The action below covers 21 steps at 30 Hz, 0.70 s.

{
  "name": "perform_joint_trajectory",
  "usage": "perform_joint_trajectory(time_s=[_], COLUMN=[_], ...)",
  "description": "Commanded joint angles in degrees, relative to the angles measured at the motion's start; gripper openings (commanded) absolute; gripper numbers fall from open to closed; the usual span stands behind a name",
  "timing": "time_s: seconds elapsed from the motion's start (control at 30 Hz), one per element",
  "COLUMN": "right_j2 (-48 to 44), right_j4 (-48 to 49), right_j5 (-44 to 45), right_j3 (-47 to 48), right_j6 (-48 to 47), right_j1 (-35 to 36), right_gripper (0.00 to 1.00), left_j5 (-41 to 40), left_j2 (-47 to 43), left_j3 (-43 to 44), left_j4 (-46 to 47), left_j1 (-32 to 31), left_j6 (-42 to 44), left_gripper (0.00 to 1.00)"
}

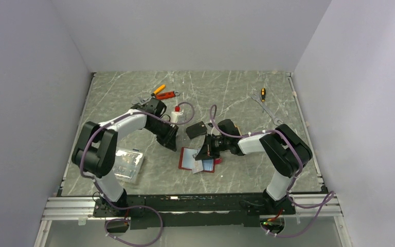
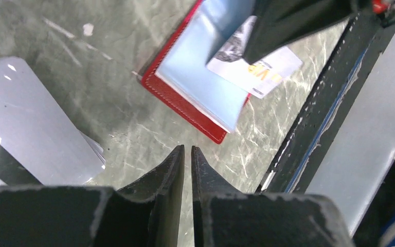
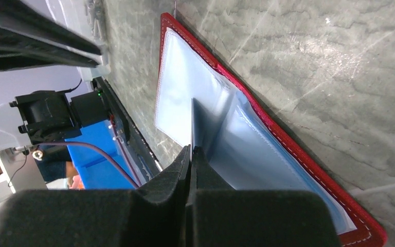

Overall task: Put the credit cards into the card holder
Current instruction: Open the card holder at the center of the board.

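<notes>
The red card holder [image 1: 186, 157] lies open on the table, bluish lining up. My right gripper [image 1: 205, 153] is shut on a silver-white credit card [image 2: 270, 72] with orange lettering. One end of that card lies over the holder's lining. In the right wrist view the card [image 3: 201, 128] stands nearly edge-on between my right gripper's [image 3: 191, 148] jaws, over the card holder [image 3: 180, 77]. My left gripper [image 2: 187, 149] hovers over bare table just short of the card holder [image 2: 195, 77]. Its jaws are nearly together with only a thin slit and nothing between them. In the top view the left gripper [image 1: 174, 143] is left of the holder.
A clear plastic box [image 1: 126, 163] lies near the left arm's base. A black flat rectangle [image 1: 196, 128] and a small white bottle with a red cap [image 1: 176, 114] sit behind the holder. Orange-handled pliers [image 1: 159, 90], a screwdriver [image 1: 263, 94] and a wrench [image 1: 268, 112] lie further back.
</notes>
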Motion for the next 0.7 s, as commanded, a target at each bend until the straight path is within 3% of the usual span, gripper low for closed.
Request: perform_joint_trajectory(time_s=[0.0, 0.23, 0.67], right_j2=[-0.03, -0.45, -5.83], right_j4=[3.19, 2.58, 2.24], right_j5=[-0.38, 0.33, 4.23], right_j3=[-0.24, -0.09, -2.74], right_j6=[0.77, 1.16, 2.95], right_j1=[-0.17, -0.11, -1.91], right_gripper=[0.00, 0.00, 0.00], left_j5=[0.90, -1.72, -22.00], left_j2=[-6.12, -5.16, -3.03], left_j3=[1.12, 0.73, -5.63], left_j4=[-3.57, 1.35, 9.40], left_j1=[-2.82, -13.67, -19.79], left_j6=[8.94, 14.46, 18.73], left_gripper=[0.16, 0.20, 0.17])
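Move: The open card holder's middle lies about 9 cm to the left hand's right, 4 cm back and 4 cm below; its left edge is only some 2 cm right and 3 cm back, at that same depth. Silver cards lie 5 cm ahead and 2 cm left of this hand, black cards 8 cm ahead and 9 cm right. From the right hand, the holder's middle is 1 cm back, straight in line, and 2 cm below; the white card that this hand holds extends to about 3 cm back and 1 cm right. The left hand lifts a couple of centimetres while swinging back and to its right, some 5 cm each way, over the left part of the card holder, then comes back about 2 cm left and a little forward as it drops some 5 cm, its nearly shut fingertips coming down onto the holder's left border. On the way its wrist turns roughly 25 degrees clockwise and the fingers tip more steeply downward, while the right hand keeps its pinch on the white card almost in place over the open pages, easing up and right by barely a centimetre at the end. ##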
